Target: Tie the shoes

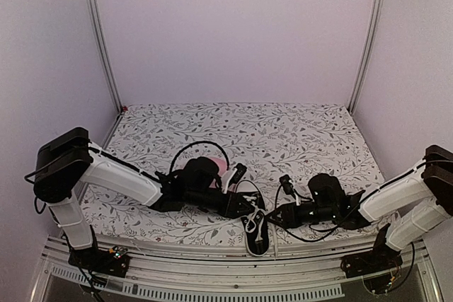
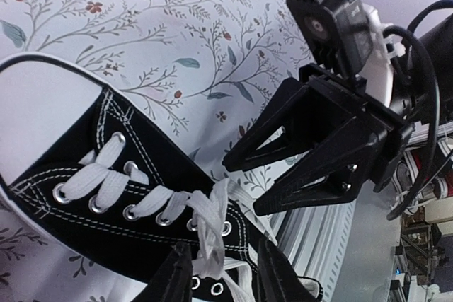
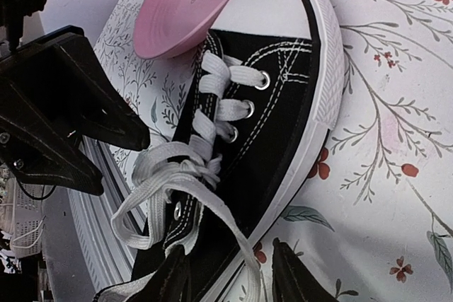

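Note:
The black shoe with white sole lies at the table's front edge, heel toward the rail. Its white laces are bunched in a loose knot over the upper eyelets, with a loop hanging off the side. My left gripper stands open over the tongue, a lace bundle running between its fingers without being pinched. My right gripper is open too, straddling the shoe's sole edge and one lace strand. The two grippers face each other across the shoe, left gripper and right gripper.
A pink plate lies just beyond the shoe's toe, partly under the left arm. The metal rail runs along the table's front edge right beside the shoe's heel. Floral cloth covers the table.

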Tool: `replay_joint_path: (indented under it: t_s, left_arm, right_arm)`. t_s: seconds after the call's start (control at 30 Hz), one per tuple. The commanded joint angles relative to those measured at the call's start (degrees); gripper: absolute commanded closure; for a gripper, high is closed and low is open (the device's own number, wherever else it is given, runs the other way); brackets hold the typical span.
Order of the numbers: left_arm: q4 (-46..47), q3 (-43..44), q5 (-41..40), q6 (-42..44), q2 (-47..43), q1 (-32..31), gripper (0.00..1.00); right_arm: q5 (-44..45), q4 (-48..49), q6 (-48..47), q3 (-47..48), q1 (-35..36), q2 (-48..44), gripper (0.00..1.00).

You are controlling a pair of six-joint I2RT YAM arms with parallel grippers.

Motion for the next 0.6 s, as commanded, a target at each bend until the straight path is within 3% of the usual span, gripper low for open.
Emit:
replay_joint_path:
  t_s: [0.0, 0.3, 0.57]
  left_arm:
    - [-2.52, 1.74, -1.06, 1.14, 1.47, -0.69, 0.69]
    - [-3.49, 3.03, -1.42, 1.25, 3.05, -1.14, 0.70]
    - [-2.30, 1.77, -3.78, -0.13, 1.88, -1.13, 0.95]
  right_arm:
    - [-1.09, 3.43, 0.59, 0.49, -0.49, 2.38, 0.62]
    - [-1.71, 4.79, 0.67, 0.82, -0.58, 5.06, 0.71]
    - [-2.35, 4.87, 0.46, 0.71, -0.52, 3.65, 0.97]
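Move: The left hand has the lace loop just behind the knot under its half-open fingers, about 2 cm below. The shoe's toe cap lies some 8 cm ahead and 2 cm left of this hand, the pink plate roughly 10 cm ahead and 16 cm left. For the right hand, the loose lace strand hangs almost between its open fingers, about 1 cm below; the knot sits some 4 cm left and 1 cm ahead, about 1 cm lower. Both hands close their fingers on the laces from above the shoe: the left pinches the loop by the knot, the right the loose strand arching over on its side. The left sinks about 2 cm first, tipping a little, and the right eases down 1 cm or so; each nearly shuts only towards the end, without pulling yet. ##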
